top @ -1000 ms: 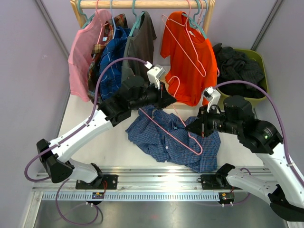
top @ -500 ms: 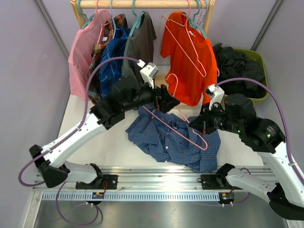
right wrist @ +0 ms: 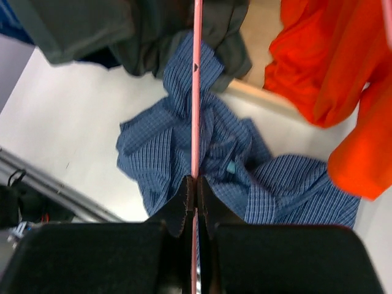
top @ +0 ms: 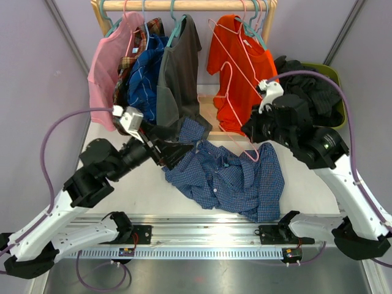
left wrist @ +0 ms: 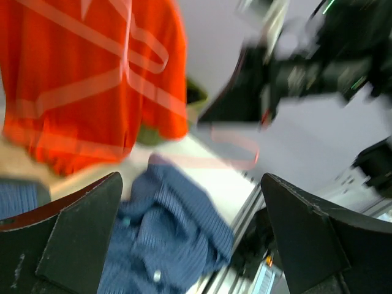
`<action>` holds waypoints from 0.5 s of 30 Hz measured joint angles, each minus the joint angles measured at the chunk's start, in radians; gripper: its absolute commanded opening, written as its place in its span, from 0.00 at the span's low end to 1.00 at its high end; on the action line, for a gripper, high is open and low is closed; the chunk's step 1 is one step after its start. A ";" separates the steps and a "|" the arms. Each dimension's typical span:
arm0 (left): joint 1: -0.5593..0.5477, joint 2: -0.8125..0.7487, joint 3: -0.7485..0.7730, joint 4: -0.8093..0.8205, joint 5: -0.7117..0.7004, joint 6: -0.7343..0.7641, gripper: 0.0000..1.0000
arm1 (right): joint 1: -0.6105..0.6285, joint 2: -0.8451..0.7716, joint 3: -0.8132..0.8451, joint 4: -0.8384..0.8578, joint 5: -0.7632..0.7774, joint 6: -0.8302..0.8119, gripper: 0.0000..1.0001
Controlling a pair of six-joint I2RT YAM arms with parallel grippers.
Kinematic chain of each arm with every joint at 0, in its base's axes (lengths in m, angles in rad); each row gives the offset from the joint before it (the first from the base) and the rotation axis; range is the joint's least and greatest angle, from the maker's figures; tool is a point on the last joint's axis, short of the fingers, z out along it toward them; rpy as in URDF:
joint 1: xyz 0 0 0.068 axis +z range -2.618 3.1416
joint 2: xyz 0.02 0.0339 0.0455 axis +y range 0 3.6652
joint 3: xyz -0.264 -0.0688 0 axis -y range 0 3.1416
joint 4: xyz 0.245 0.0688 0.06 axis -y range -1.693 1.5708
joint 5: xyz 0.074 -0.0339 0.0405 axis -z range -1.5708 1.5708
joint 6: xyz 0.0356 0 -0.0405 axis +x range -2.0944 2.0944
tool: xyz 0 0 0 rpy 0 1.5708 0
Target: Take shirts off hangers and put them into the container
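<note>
My right gripper (top: 250,132) is shut on a thin pink wire hanger (top: 253,154), raised over the table in front of the orange shirt (top: 236,92). In the right wrist view the wire (right wrist: 196,92) runs straight up from the pinched gripper (right wrist: 196,181). The blue small-checked shirt (top: 226,177) lies crumpled on the table, off the hanger. My left gripper (top: 173,154) stands open at the shirt's left edge, holding nothing; between its fingers (left wrist: 79,239) I see blue cloth (left wrist: 165,239). The olive-green container (top: 335,75) sits back right with a black shirt (top: 306,86) in it.
A wooden rail (top: 184,5) at the back carries pink (top: 107,67), red plaid (top: 131,55), blue plaid (top: 144,82), grey (top: 179,73) and orange shirts on hangers. A metal rail (top: 202,229) runs along the near table edge.
My left gripper opened, let go of the hanger and drew back to the left. My right gripper lifted the hanger off the blue shirt, up toward the orange shirt.
</note>
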 measured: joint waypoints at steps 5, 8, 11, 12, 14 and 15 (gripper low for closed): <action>-0.012 -0.030 -0.166 -0.089 -0.056 -0.036 0.99 | 0.000 0.144 0.185 0.067 0.074 -0.048 0.00; -0.012 -0.056 -0.213 -0.136 -0.076 -0.055 0.99 | 0.000 0.225 0.282 0.119 0.108 -0.075 0.00; -0.012 -0.090 -0.224 -0.138 -0.086 -0.068 0.99 | 0.000 0.309 0.365 0.163 0.139 -0.098 0.00; -0.012 -0.096 -0.224 -0.135 -0.087 -0.071 0.99 | 0.000 0.339 0.391 0.179 0.147 -0.106 0.00; -0.012 -0.109 -0.226 -0.133 -0.088 -0.079 0.99 | 0.000 0.400 0.445 0.196 0.166 -0.120 0.00; -0.012 -0.116 -0.232 -0.130 -0.089 -0.083 0.99 | 0.000 0.429 0.470 0.206 0.176 -0.128 0.00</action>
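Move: The rack's rail, where it is free between grey shirt and orange shirt, lies about 27 cm ahead of the right hand, 9 cm to its left and some 17 cm higher. Roughly level with that hand in height, the orange shirt hangs straight ahead by about 16 cm and the grey shirt equally far out but 17 cm left. The blue checked shirt lies about 30 cm below, 2 cm back and 1 cm left. From the left hand, the free rail is about 33 cm ahead, 8 cm right and 12 cm up. Swinging the empty pink hanger out towards the rail, the right hand goes forward about 12 cm, up some 9 cm and a little left, its closed fingers keeping their pinch while the wrist tips upward about 15 degrees. The left hand, empty and wide open, sinks about 11 cm beside the blue checked shirt, then nearly stops, its wrist turning somewhat downward. ##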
